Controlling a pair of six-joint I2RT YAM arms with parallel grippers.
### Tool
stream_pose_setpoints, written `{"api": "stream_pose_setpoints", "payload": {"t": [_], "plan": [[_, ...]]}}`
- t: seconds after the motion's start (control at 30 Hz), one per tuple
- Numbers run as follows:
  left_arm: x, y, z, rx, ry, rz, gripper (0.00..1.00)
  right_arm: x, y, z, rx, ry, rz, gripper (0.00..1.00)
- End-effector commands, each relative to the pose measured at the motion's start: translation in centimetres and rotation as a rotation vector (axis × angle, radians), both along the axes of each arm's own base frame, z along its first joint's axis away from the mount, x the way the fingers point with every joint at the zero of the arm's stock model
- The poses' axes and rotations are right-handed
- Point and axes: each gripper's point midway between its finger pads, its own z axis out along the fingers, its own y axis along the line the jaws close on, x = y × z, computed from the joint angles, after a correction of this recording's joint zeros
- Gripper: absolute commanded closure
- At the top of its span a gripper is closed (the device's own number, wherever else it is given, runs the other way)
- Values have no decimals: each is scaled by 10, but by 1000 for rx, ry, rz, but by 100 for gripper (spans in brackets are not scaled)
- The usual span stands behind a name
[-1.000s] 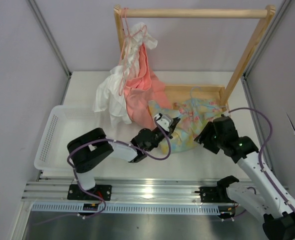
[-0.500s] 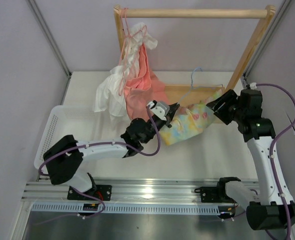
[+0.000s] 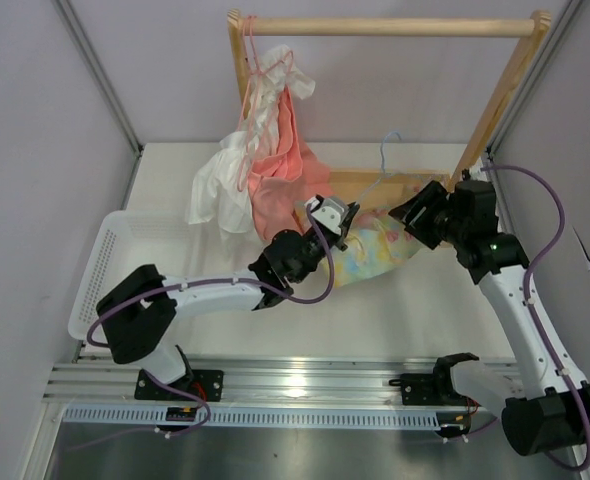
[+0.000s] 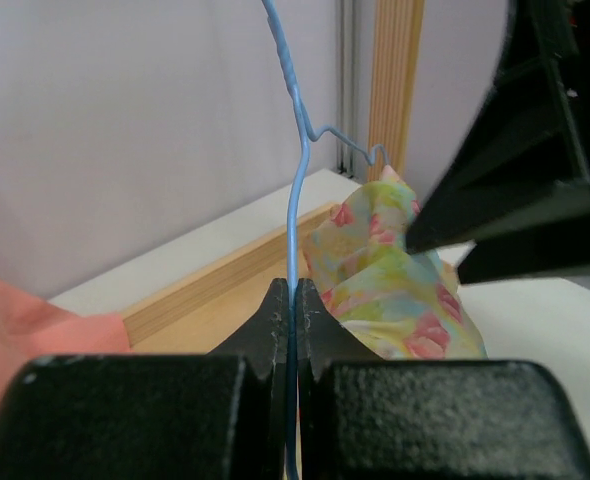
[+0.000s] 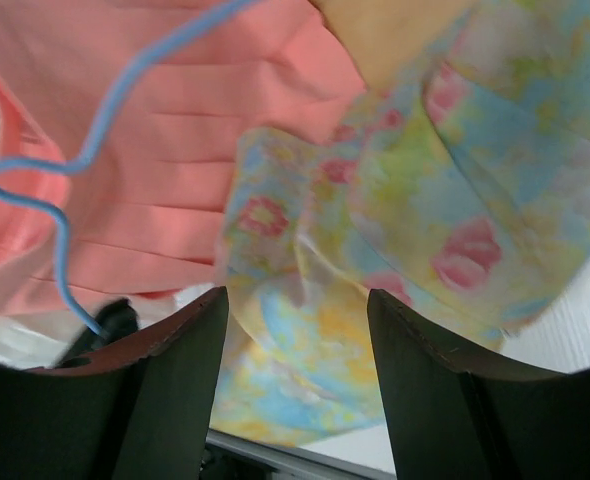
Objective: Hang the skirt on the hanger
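The skirt, pale yellow and blue with pink flowers, hangs from the light-blue hanger above the table in front of the wooden rack base. It also shows in the left wrist view and the right wrist view. My left gripper is shut on the light-blue wire hanger and holds it upright, with the wire pinched between the jaws. The hanger's hook points up. My right gripper is open just above the skirt's right end. Its fingers stand wide apart with the cloth beyond them.
A wooden rack stands at the back, and its base frame rests on the table. A salmon-pink garment and a white garment hang from a pink hanger at the rack's left. A white basket sits at the left.
My right arm swung from the front to the back right, raising the skirt's right end, then dropped slightly left. My left arm reached forward and lifted the hanger upright.
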Motion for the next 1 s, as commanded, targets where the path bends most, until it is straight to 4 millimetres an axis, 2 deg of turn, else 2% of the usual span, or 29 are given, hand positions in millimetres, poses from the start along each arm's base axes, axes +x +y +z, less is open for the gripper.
{"api": "stream_pose_setpoints", "payload": {"t": [0.0, 0.07, 0.1, 0.13, 0.2, 0.23, 0.3, 0.33, 0.37, 0.43, 0.47, 0.53, 0.63, 0.77, 0.8, 0.83, 0.9, 0.97], "plan": [[11, 3, -7, -50, 31, 33, 100, -13, -11, -28, -20, 29, -51, 35], [15, 2, -27, -39, 70, 48, 100, -21, -16, -38, -26, 42, -78, 34], [18, 1, -32, -37, 81, 53, 100, -24, -18, -46, -25, 53, -89, 33], [21, 3, -35, -46, 93, 67, 100, -29, -19, -67, -29, 88, -93, 33], [24, 2, -43, -44, 106, 76, 100, -35, -19, -77, -3, 85, -92, 31], [25, 1, -41, -47, 107, 77, 100, -41, -19, -96, 6, 118, -86, 30], [29, 1, -41, -47, 111, 87, 100, -47, -17, -97, 61, 75, -74, 23], [30, 1, -41, -47, 110, 89, 100, -46, -17, -109, 76, 57, -77, 20], [30, 0, -42, -42, 111, 82, 100, -46, -16, -113, 91, 45, -73, 16], [30, 0, -40, -45, 108, 78, 100, -41, -14, -118, 116, 31, -74, 15], [30, -1, -41, -42, 109, 76, 100, -41, -14, -129, 116, 44, -77, 14], [33, -3, -47, -38, 127, 72, 100, -38, -11, -136, 143, 57, -79, 13], [35, -4, -56, -56, 170, 61, 100, -32, -6, -136, 161, 29, -90, 9], [30, -4, -47, -84, 178, 31, 100, -28, 1, -146, 247, 9, -111, 2], [32, -6, -39, -94, 171, 33, 100, -29, 1, -151, 267, -15, -114, 2], [35, -2, -41, -74, 184, 51, 100, -29, 2, -154, 279, -19, -117, 2], [39, 2, -27, -103, 180, 52, 100, -30, 4, -159, 286, -22, -115, 1], [41, 6, -25, -104, 190, 57, 100, -31, 2, -159, 279, -30, -124, 1]]}}
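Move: The right hand, half open and empty, hangs above the right side of the skirt, whose middle lies about 6 cm to its left, level fore and aft, and some 13 cm below. The neck of the hanger is roughly 10 cm ahead and 6 cm left of it, 8 cm higher, and the rack's base tray about 17 cm ahead, 3 cm left, 25 cm down. From the left hand, shut on the hanger wire, the skirt's middle is about 7 cm right, 2 cm back and 12 cm below. The right hand drops some 19 cm beside the skirt's near right edge, drawing back about 6 cm on the way down before easing slightly forward again, while its fingers spread from half open to fully open and its left side rolls up a little. The left hand keeps its pinch on the hanger wire and lowers the hanger about 8 cm with a small 3 cm reach forward, most of the drop coming early, its fingers tipping down some 10 degrees. ##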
